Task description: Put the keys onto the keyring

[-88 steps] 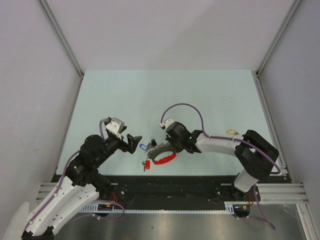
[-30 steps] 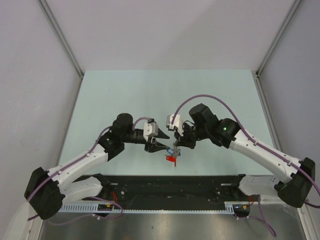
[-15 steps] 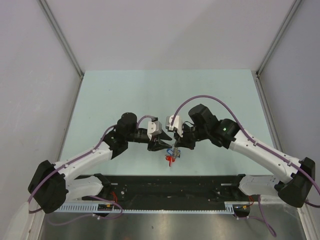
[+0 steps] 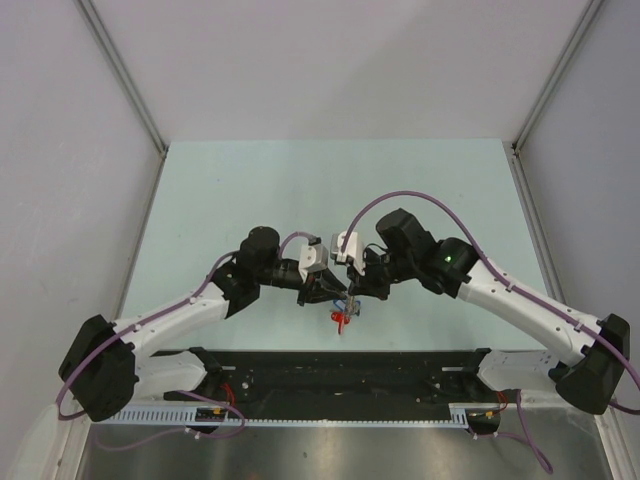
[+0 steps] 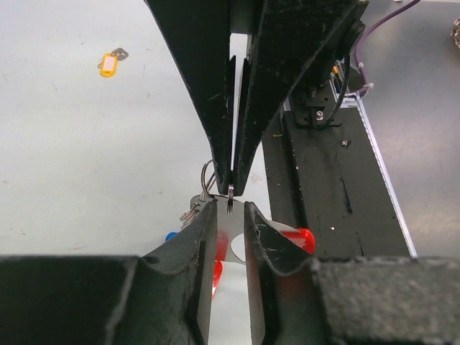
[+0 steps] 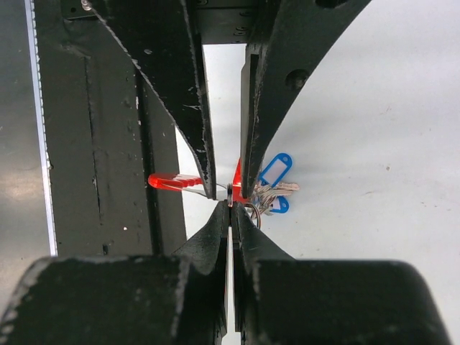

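My right gripper [image 4: 352,294] is shut on the thin metal keyring [image 6: 230,192] and holds it above the table; it also shows in the right wrist view [image 6: 230,208]. The ring [image 5: 230,195] shows edge-on. Blue-headed keys [image 6: 276,171] and the red end piece [image 6: 176,181] hang from it, and the red piece [image 4: 340,318] dangles below both grippers. My left gripper [image 5: 230,215] is open, with one finger on each side of the ring's edge, tip to tip with the right gripper; it shows at the centre of the top view [image 4: 333,291]. A yellow-headed key [image 5: 109,65] lies apart on the table.
The black base rail [image 4: 350,370] runs along the table's near edge, just below the hanging keyring. Grey walls close in the left, right and far sides. The pale green table top [image 4: 330,190] stretches beyond the grippers.
The keyring has been lifted off the table by my right gripper. Over the last second my left gripper has slid right until its open fingers straddle the ring.
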### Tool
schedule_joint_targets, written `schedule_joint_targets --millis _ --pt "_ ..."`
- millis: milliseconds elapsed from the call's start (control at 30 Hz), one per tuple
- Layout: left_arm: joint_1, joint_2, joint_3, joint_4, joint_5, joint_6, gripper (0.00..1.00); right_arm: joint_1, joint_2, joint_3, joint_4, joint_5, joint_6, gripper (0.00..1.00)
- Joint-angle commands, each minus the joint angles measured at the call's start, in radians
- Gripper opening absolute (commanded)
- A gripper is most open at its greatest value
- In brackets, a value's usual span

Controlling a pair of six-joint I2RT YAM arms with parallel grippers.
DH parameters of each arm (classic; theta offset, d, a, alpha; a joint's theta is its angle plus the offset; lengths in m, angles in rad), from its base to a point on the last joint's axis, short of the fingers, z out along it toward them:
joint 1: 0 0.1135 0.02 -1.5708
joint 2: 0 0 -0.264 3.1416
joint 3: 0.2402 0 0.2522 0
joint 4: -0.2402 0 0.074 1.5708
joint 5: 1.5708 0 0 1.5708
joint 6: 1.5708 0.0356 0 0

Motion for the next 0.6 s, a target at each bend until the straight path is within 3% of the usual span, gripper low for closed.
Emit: schedule_joint_targets --millis 0,200,300,367,567 --pt "-0.008 0.006 0.033 0.048 0.034 -0.032 0.23 0.008 0.0 0.046 0.042 -0.019 -0.016 0.0" --pt "-0.011 0.008 0.03 0.079 0.034 -0.067 0.17 0.016 0.008 0.046 0.042 -0.014 -0.016 0.0" --pt "-0.017 0.009 0.028 0.085 0.025 -0.081 0.02 0.019 0.016 0.046 0.045 -0.011 -0.013 0.0" --pt "-0.021 0.0 0.021 0.09 0.014 -0.112 0.0 0.02 0.013 0.046 0.056 -0.007 0.009 0.0" --pt "-0.021 -0.079 -0.108 0.3 -0.156 -0.312 0.0 -0.009 -0.07 -0.007 0.164 0.032 0.136 0.29"
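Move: The keyring lies at both hands' fingertips, at the same height: roughly 1 cm to the right of the left hand's finger point, between its parted tips, and right at the right hand's shut fingers, which still pinch the keyring. The bunch of keys with blue tags hangs some 5 cm below the left hand, about 2 cm forward and 1 cm right; the silver-and-red tool hangs some 6 cm below it, about 2 cm back and 1 cm right. Staying in place, within half a centimetre, the left hand closes its fingers from about a quarter open to shut, pinching the keyring beside the right fingertips, and rolls about 5 degrees. The right hand holds its grip and its place almost throughout, then, once the left is shut, opens its fingers to about a fifth and lets go of the keyring. ##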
